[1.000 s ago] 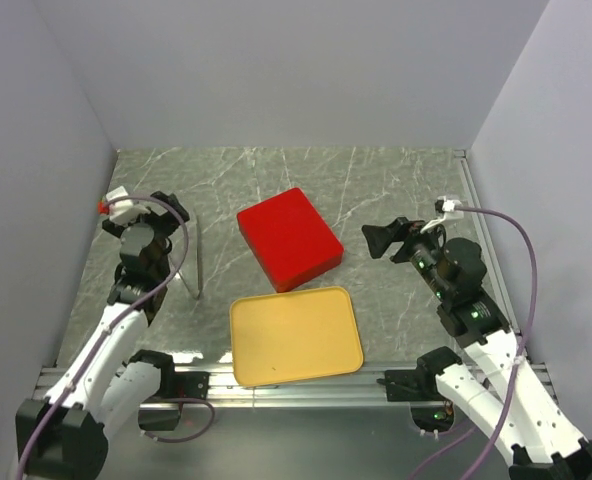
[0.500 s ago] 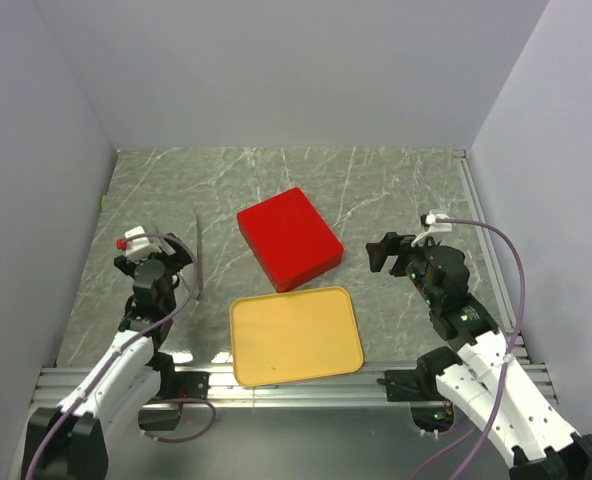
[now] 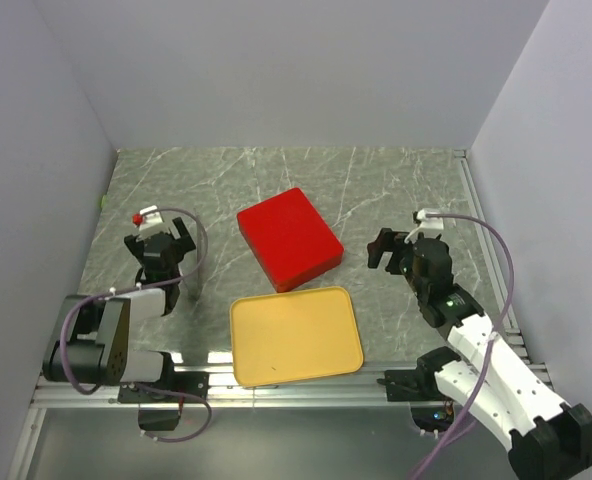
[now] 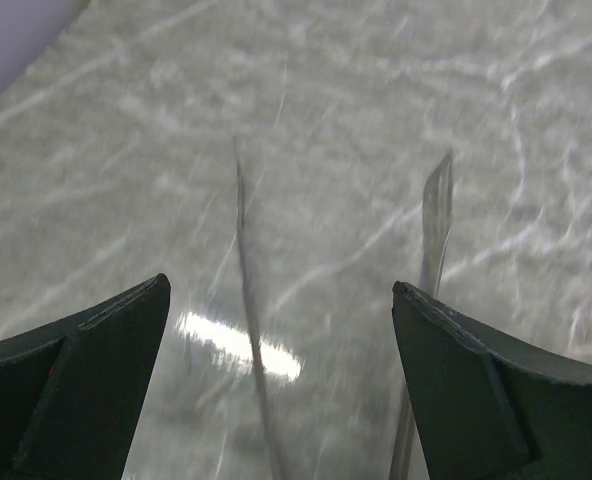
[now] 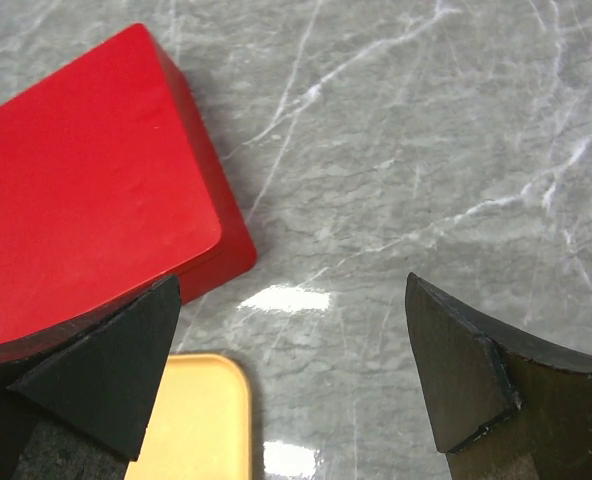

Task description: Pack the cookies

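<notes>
No cookies show in any view. A closed red box (image 3: 288, 238) lies at the table's middle, also in the right wrist view (image 5: 91, 180). An empty yellow tray (image 3: 296, 335) lies in front of it, its corner in the right wrist view (image 5: 201, 420). My left gripper (image 3: 166, 258) is open and empty, low at the left; its jaws (image 4: 278, 285) face a pair of thin metal tongs. My right gripper (image 3: 380, 250) is open and empty just right of the red box, its jaws (image 5: 293, 280) over bare table.
The metal tongs lie on edge between my left gripper and the tray. Grey walls close the table at the left, back and right. A metal rail (image 3: 276, 385) runs along the near edge.
My left arm has folded back toward its base, and its gripper has come nearer and lower beside the metal tongs. My right gripper has shifted lower and slightly nearer. Box and tray have not moved.
</notes>
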### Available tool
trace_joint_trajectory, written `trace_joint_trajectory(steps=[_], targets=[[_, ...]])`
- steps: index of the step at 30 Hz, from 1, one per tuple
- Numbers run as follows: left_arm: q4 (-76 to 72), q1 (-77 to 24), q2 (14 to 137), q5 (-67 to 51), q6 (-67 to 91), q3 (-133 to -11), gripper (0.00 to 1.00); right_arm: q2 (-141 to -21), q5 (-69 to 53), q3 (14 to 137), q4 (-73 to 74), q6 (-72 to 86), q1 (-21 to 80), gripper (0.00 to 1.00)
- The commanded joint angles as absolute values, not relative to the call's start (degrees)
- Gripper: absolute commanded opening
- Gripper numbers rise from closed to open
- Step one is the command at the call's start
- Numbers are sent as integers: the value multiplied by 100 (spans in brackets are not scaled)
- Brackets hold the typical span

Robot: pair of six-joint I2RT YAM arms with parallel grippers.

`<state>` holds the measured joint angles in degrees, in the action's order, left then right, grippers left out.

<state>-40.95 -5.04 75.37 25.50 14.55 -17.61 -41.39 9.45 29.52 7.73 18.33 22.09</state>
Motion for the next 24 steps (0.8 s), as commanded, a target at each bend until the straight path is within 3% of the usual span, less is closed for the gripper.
trace_joint_trajectory(steps=[1,8,9,12,13,24], targets=[[-5369,-308,7891,1971,1187,-2039,99,-4454,1379,3006,317,1688,2145,100],[-6634,-185,8209,1345,1046,-1530,99,-5176,2127,3146,115,1530,1907,100],[-7436,-150,8305,1353,1063,-1277,100,-5229,2214,3155,36,1529,1881,100],[-6909,-79,8280,1345,1186,-1318,99,-5484,2521,3129,-394,1555,1820,100],[-7395,-79,8436,1353,1117,-1275,99,-5624,2592,3094,-517,1590,1785,100],[-7075,-97,8349,1397,1125,-1353,99,-6354,3129,2628,-2108,1757,959,100]])
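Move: Nothing is held and nothing is about to be grasped. The closed red box lies about 23 cm to the right hand's left, 5 cm ahead and 14 cm below it; the yellow tray lies roughly 22 cm to that hand's left, 17 cm back and 17 cm below. From the left hand the red box is some 33 cm right, 2 cm back and 5 cm below, with the metal tongs about 8 cm right, 3 cm back and 8 cm below. Away from the red box and out towards its own side goes the open right hand, about 10 cm right and 6 cm forward, dropping some 5 cm, mostly early on, while swinging clockwise by nearly 30 degrees over bare table. The open left hand eases forward and up about 2 cm each, tipping its fingers upward some 10 degrees, then settles. ##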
